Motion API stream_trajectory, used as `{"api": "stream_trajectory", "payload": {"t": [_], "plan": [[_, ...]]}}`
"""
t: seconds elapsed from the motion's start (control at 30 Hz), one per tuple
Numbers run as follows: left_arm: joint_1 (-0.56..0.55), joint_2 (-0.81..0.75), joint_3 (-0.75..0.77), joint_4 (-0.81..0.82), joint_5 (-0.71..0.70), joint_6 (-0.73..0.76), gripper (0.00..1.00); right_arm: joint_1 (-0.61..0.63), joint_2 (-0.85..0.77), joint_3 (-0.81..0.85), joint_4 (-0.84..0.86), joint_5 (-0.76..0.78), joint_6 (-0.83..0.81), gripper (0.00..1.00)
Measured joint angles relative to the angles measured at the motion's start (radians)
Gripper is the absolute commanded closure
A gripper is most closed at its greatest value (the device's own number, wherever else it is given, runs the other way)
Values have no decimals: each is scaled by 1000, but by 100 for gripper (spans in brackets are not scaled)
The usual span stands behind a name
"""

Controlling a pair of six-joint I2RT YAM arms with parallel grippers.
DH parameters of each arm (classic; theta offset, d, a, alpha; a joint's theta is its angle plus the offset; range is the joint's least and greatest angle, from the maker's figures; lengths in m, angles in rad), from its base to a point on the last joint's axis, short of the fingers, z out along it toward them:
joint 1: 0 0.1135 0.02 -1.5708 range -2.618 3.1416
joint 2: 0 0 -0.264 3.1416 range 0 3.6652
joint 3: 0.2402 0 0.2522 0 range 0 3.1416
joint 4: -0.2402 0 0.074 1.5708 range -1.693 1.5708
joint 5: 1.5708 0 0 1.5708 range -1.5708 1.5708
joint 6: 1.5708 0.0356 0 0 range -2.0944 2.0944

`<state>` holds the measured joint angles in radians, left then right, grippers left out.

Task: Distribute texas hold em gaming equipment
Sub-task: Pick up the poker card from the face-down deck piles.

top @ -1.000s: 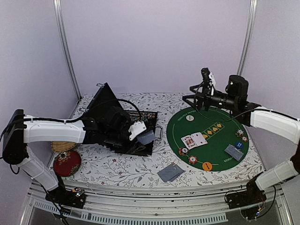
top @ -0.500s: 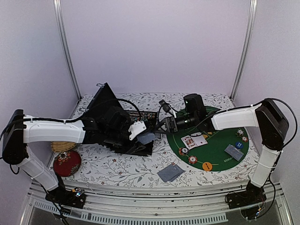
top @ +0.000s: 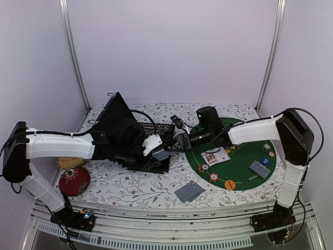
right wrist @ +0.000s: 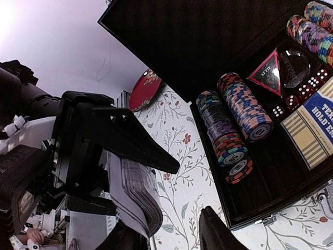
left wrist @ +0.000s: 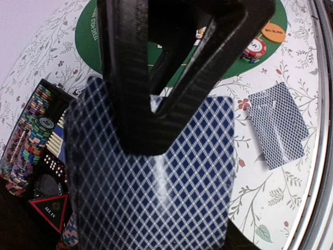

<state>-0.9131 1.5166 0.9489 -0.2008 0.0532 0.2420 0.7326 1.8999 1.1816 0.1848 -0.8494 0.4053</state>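
My left gripper (top: pixel 155 148) is shut on a deck of blue-diamond-backed playing cards (top: pixel 163 153) over the front edge of the black case (top: pixel 122 133). The deck's back (left wrist: pixel 156 187) fills the left wrist view, one black finger (left wrist: pixel 135 94) lying across it. My right gripper (top: pixel 175 146) has reached over from the right. In the right wrist view its jaws (right wrist: pixel 169 237) stand open around the deck's lower corner (right wrist: pixel 138 195), with a gap on the right side. Face-up cards (top: pixel 215 155), a card pile (top: pixel 259 168), chips (top: pixel 214 177) and an orange button (top: pixel 229 184) lie on the green mat (top: pixel 244 143).
Stacks of chips (right wrist: pixel 234 125), dice and a card box sit in the open case. Another card pile (top: pixel 189 191) lies on the floral cloth near the front edge. A red disc (top: pixel 74 180) and a woven coaster (top: pixel 70 162) lie at the left.
My right arm has swung from the far side of the mat leftward to the held deck, and its jaws have narrowed. The left arm and deck have stayed put.
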Motion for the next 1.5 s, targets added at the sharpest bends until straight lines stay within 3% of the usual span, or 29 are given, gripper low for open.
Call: {"api": "stream_trajectory", "payload": {"t": [0.37, 0.63, 0.93, 1.2, 1.37, 1.5], "plan": [[2, 0, 0, 3, -9, 0, 49, 1, -62, 50, -195, 77, -123, 80], [4, 0, 0, 2, -10, 0, 49, 1, -83, 98, -318, 110, -186, 97], [5, 0, 0, 4, -9, 5, 49, -12, -123, 153, -461, 138, -264, 98], [5, 0, 0, 7, -4, 16, 49, -104, -277, 176, -561, 153, -349, 98], [5, 0, 0, 10, -1, 16, 49, -216, -376, 164, -597, 313, -477, 98], [5, 0, 0, 12, -2, 16, 49, -275, -467, 3, -505, 614, -705, 98]]}}
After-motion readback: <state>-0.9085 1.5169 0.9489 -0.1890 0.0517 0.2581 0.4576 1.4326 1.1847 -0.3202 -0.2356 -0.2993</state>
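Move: Just short of the right hand, some 3 cm to its left, 2 cm back and slightly lower, is the middle of the face-down deck, which the left hand holds. From the left hand the deck's middle lies about 2 cm right, 1 cm ahead and 2 cm down. Some 14 cm below the right hand, the chip case is roughly 9 cm left and 4 cm ahead, the face-down pair 14 cm back and 8 cm right, the face-up cards 18 cm right and 1 cm ahead. Closing its half-open fingers almost shut on a card at the deck, the right hand first eases a couple of centimetres right and up, tilting slightly. It then sweeps away faster, mainly right, also forward and up, sinking a little at the end, about 19 cm right in all; the wrist rolls and swings clockwise while the fingers dip. The left hand stays put and keeps its hold on the deck. ##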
